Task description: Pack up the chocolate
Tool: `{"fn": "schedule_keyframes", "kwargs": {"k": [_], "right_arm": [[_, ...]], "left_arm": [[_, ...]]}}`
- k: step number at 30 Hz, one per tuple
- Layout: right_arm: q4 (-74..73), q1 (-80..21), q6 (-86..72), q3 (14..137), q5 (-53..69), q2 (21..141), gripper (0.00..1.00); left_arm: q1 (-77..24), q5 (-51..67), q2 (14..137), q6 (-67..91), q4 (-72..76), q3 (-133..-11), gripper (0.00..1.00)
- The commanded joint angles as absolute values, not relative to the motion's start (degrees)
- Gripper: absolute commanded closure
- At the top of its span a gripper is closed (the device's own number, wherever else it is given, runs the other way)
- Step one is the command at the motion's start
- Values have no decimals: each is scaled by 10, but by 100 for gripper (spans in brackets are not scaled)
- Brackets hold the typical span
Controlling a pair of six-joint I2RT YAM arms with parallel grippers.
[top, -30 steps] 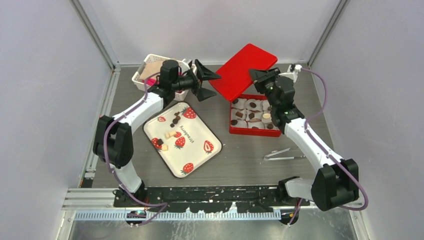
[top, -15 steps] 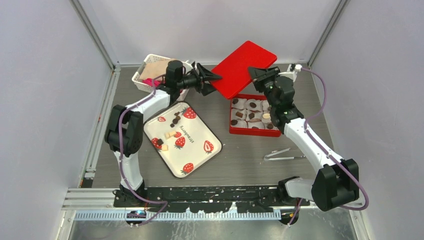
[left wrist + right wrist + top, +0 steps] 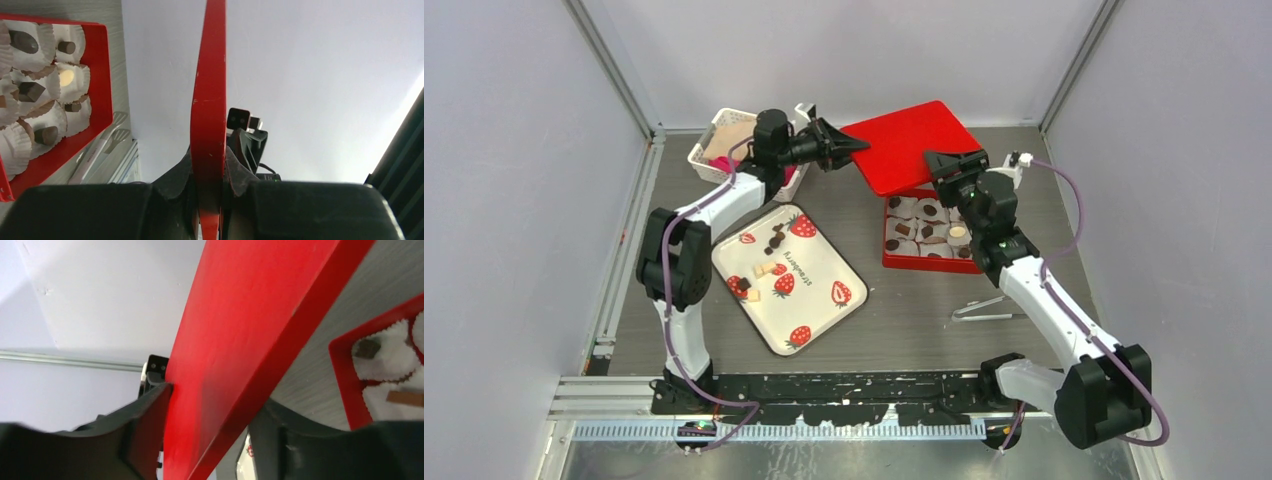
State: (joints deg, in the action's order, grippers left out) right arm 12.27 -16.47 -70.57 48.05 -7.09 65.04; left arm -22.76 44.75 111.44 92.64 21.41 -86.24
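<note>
The red lid (image 3: 906, 146) hangs tilted above the table's back. My left gripper (image 3: 842, 148) is shut on its left corner; in the left wrist view both pads clamp the lid (image 3: 207, 100) edge-on at the gripper (image 3: 208, 165). My right gripper (image 3: 946, 166) straddles the lid's near edge, open: one finger (image 3: 145, 410) touches the lid (image 3: 250, 325), the other stands off it. Chocolate (image 3: 932, 212) sits in paper cups in the open red box (image 3: 932, 265). More dark chocolate lumps (image 3: 776, 240) lie on the strawberry tray (image 3: 824, 315).
Metal tongs (image 3: 989, 308) lie on the table right of the box's near side, by the right arm. A white basket (image 3: 720, 128) stands at the back left behind the left wrist. Grey walls close in the table on three sides.
The left gripper closed onto the lid's left corner. The right gripper's jaws loosened from the lid and that arm drew back toward the box. The lid swung flatter.
</note>
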Motion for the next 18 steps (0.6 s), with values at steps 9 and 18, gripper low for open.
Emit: {"fn": "schedule_keyframes", "kwargs": {"k": [9, 18], "right_arm": [[-262, -136, -505, 569, -191, 479, 0], [-420, 44, -425, 691, -168, 570, 0]], "left_arm": [[-198, 556, 1175, 873, 227, -990, 100], [-228, 691, 1277, 851, 232, -1098, 100]]}}
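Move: Behind and below the raised lid sits the open chocolate box, some 12 cm back, 14 cm right and 26 cm below the left hand; from the right hand it is 8 cm back, level sideways and 26 cm down. The lid's middle is about 8 cm right of the left hand, and 3 cm ahead and 7 cm left of the right hand, at hand height. The tongs lie roughly 22 cm back, 11 cm right and 29 cm below the right hand. Opening the rest of the way, the right fingers come free of the lid; that hand draws back about 9 cm and sweeps 15 cm right, dipping slightly before rising, while the wrist rolls and swings clockwise. The left hand keeps its pinch on the lid's left edge, eases forward 2–3 cm with a small dip and recovery, then turns some 15 degrees clockwise, tilting the lid's far side up. ##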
